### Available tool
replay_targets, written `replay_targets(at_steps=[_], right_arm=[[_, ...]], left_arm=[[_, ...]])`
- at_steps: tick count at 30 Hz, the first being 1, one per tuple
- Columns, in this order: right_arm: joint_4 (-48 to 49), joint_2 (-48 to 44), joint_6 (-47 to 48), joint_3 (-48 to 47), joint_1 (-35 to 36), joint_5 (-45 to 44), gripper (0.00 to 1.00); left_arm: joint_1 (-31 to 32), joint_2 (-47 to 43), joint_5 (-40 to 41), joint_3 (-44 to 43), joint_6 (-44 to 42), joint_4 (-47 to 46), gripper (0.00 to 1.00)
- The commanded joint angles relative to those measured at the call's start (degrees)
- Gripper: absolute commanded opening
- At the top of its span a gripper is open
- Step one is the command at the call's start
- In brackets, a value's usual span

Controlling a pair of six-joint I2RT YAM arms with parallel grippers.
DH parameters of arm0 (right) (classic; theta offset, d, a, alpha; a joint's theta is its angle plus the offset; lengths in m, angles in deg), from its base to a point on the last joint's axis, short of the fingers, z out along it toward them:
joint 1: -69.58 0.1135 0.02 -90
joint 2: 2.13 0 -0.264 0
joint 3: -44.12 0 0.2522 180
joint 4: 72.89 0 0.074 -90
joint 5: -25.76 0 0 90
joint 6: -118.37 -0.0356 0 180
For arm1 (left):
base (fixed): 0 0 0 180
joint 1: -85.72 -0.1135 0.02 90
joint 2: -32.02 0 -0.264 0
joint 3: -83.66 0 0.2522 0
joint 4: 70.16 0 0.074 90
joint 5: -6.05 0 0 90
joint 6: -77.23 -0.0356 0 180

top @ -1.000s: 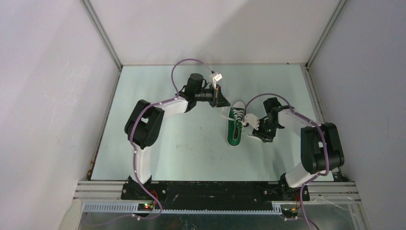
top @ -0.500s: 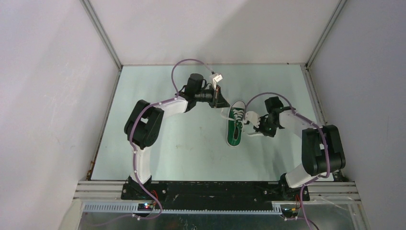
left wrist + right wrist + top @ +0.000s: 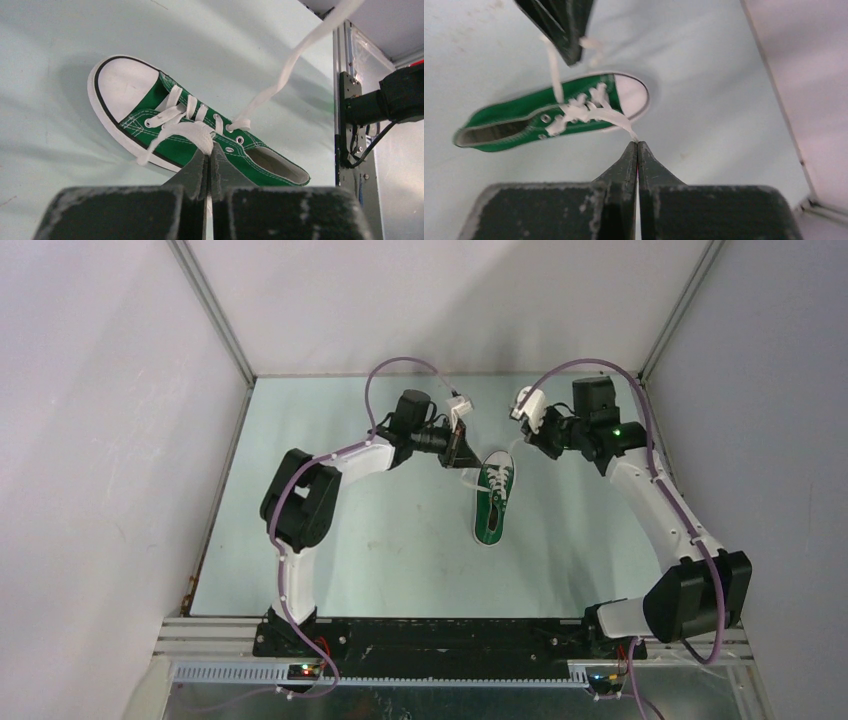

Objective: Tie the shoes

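The green shoe [image 3: 491,505] lies on its sole mid-table, toe pointing away, white toe cap [image 3: 127,85] towards the back. My left gripper [image 3: 463,454] hovers just left of the toe, shut on one white lace [image 3: 197,132] at its tips [image 3: 209,150]. My right gripper [image 3: 534,437] is raised behind and right of the shoe, shut on the other lace [image 3: 616,119] at its tips [image 3: 637,143]. That lace [image 3: 280,80] runs in a loose curve from the eyelets up to the right. In the right wrist view the left fingers [image 3: 566,30] hold their lace [image 3: 555,75] above the shoe [image 3: 514,117].
The pale green table [image 3: 380,540] is boxed in by grey walls with metal corner posts [image 3: 215,315] at the back left and back right. The back wall's base [image 3: 794,150] runs closest to my right gripper. Purple cables loop over both arms.
My right gripper shut on the lace beside the shoe, then rose and swung to the back, drawing that lace up. The left gripper held its lace and stayed nearly still.
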Motion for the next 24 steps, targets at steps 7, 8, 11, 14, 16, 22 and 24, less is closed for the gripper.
replay_targets(at_steps=[7, 8, 11, 14, 16, 22, 24], right_arm=[[3.7, 4.8, -14.0, -6.9, 2.9, 8.5, 0.0], [4.0, 5.1, -14.5, -7.8, 2.9, 8.7, 0.0], [4.7, 6.3, -16.4, -9.0, 2.9, 9.4, 0.0], [5.6, 6.8, -17.2, -9.2, 3.0, 9.8, 0.0], [6.1, 7.1, -18.1, -9.2, 3.1, 10.0, 0.0], [6.2, 7.2, -19.9, -9.2, 3.1, 11.0, 0.0], [5.9, 7.2, -20.0, -9.2, 3.1, 11.1, 0.0]], left_arm=[[2.6, -2.9, -3.2, -5.4, -6.3, 0.5, 0.09], [2.8, -2.6, -3.5, -5.7, -6.3, -0.1, 0.11], [4.3, -2.2, -4.6, -7.8, -9.9, 4.3, 0.16], [5.0, -2.4, -4.3, -8.4, -12.6, 5.2, 0.28], [5.1, -2.4, -3.6, -8.6, -12.8, 5.2, 0.32], [5.1, -1.5, 1.9, -6.5, -0.8, -5.1, 0.38], [5.1, -0.9, 2.8, -5.9, 2.5, -8.6, 0.4]])
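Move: The left hand, pinching the left lace end, goes for the right lace end, still held by the right hand about 11 cm to its right, 9 cm above and 2 cm back. The shoe's middle is some 6 cm right of the left hand, 2 cm back and 10 cm below. From the right hand, the left lace end is about 11 cm left, 2 cm ahead and 9 cm below; the shoe is 6 cm left, 2 cm back and 19 cm below. The left fingers end their pinch on the left lace, opening from shut to some 40% as the hand goes right and up about 4 cm each way with a small drift back, towards the right lace end. The right hand keeps its lace pinched and carries it about 6 cm left towards the opened fingers, rising 2 cm and rolling some 15 degrees, its left side upward. ##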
